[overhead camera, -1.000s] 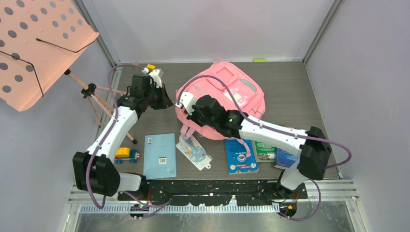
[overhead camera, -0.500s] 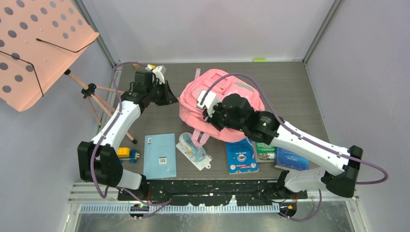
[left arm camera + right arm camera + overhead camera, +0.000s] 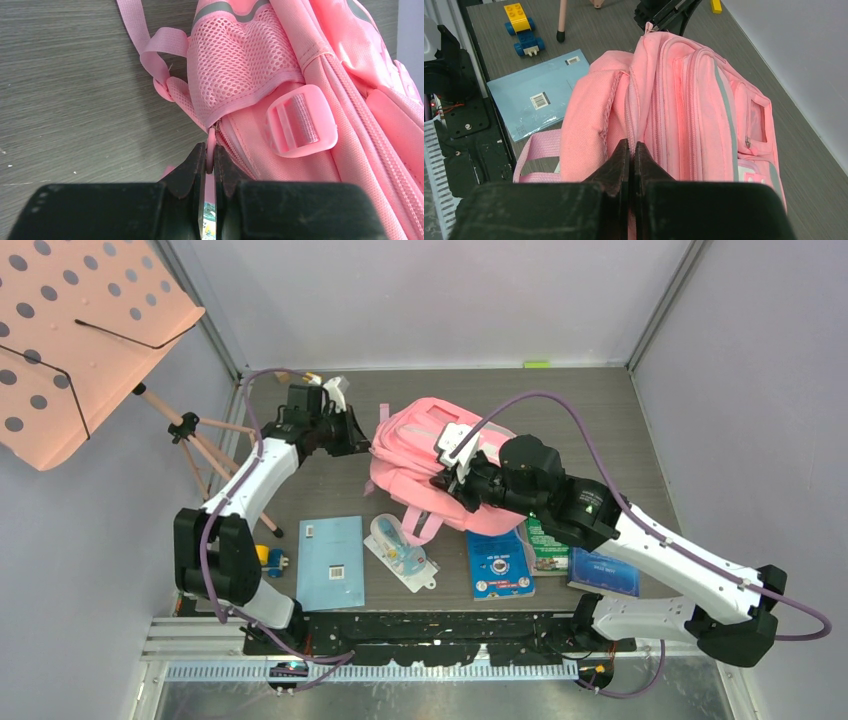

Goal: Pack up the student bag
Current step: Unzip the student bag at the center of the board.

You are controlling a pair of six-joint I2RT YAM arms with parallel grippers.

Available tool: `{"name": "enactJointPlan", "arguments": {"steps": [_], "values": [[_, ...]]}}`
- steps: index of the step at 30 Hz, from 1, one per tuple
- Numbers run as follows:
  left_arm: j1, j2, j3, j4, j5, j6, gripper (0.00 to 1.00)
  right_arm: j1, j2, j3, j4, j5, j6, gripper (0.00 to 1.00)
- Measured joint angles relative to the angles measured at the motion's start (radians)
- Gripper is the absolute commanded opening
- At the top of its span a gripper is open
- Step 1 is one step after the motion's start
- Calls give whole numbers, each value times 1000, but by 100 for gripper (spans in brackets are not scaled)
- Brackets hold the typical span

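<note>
The student bag [image 3: 415,455], a pink backpack, stands on its side in the middle of the table with its straps trailing toward the near edge. At the bag's left end my left gripper [image 3: 366,446] is shut on the pink zipper pull [image 3: 211,142], just below the mesh side pocket [image 3: 235,65]. My right gripper [image 3: 447,480] is shut on a fold of bag [image 3: 694,110] fabric along the zipper seam at the near top edge. In the right wrist view the left gripper [image 3: 659,20] shows at the bag's far end.
Near the front edge lie a light blue book [image 3: 331,562], a clear blister pack [image 3: 400,552], a blue book [image 3: 498,565], a green book [image 3: 547,552] and another blue book [image 3: 603,572]. A toy car [image 3: 272,559] sits front left. The music stand [image 3: 80,330] fills the left corner.
The bag has turned from lying flat to standing on its side and looks narrower. My right gripper rose and moved right with the fabric. My left gripper shifted right.
</note>
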Motion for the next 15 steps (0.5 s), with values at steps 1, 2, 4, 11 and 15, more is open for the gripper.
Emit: {"name": "enactJointPlan", "arguments": {"steps": [1,2,4,11,15], "values": [[0,2,0,0,0,0,0,0,0,-1,0,-2,0,0],[0,3,0,0,0,0,0,-1,0,-2,1,-3,1,0],[-1,8,0,0,1,2,0,-1,0,-3,2,-6,1,0],[-14,13,1,-4,-19,11,10,-1,0,-8,5,-6,0,0],[-23,-79,-37,-6,-106,52,58,0,-2,-12,10,-11,1,0]]}}
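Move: The zipper pull of the student bag is already pinched in the left fingers, its slider about 1 cm ahead, 1 cm right of and 1 cm below that hand. The side buckle is some 6 cm right, level fore and aft and about 2 cm lower; the mesh pocket is roughly 5 cm ahead, 4 cm right and 3 cm lower. From the right hand, which grips the bag's raised top, the pull lies about 14 cm left, 14 cm ahead and 17 cm below. The zipper pull is drawn down by the left hand, barely 1 cm, and then let go: the fingers part to about a third of their range as the hand turns back, rising about 1.5 cm while easing left and slightly back, away from the bag. The right hand stays in place, keeping its pinch on the bag's top. ##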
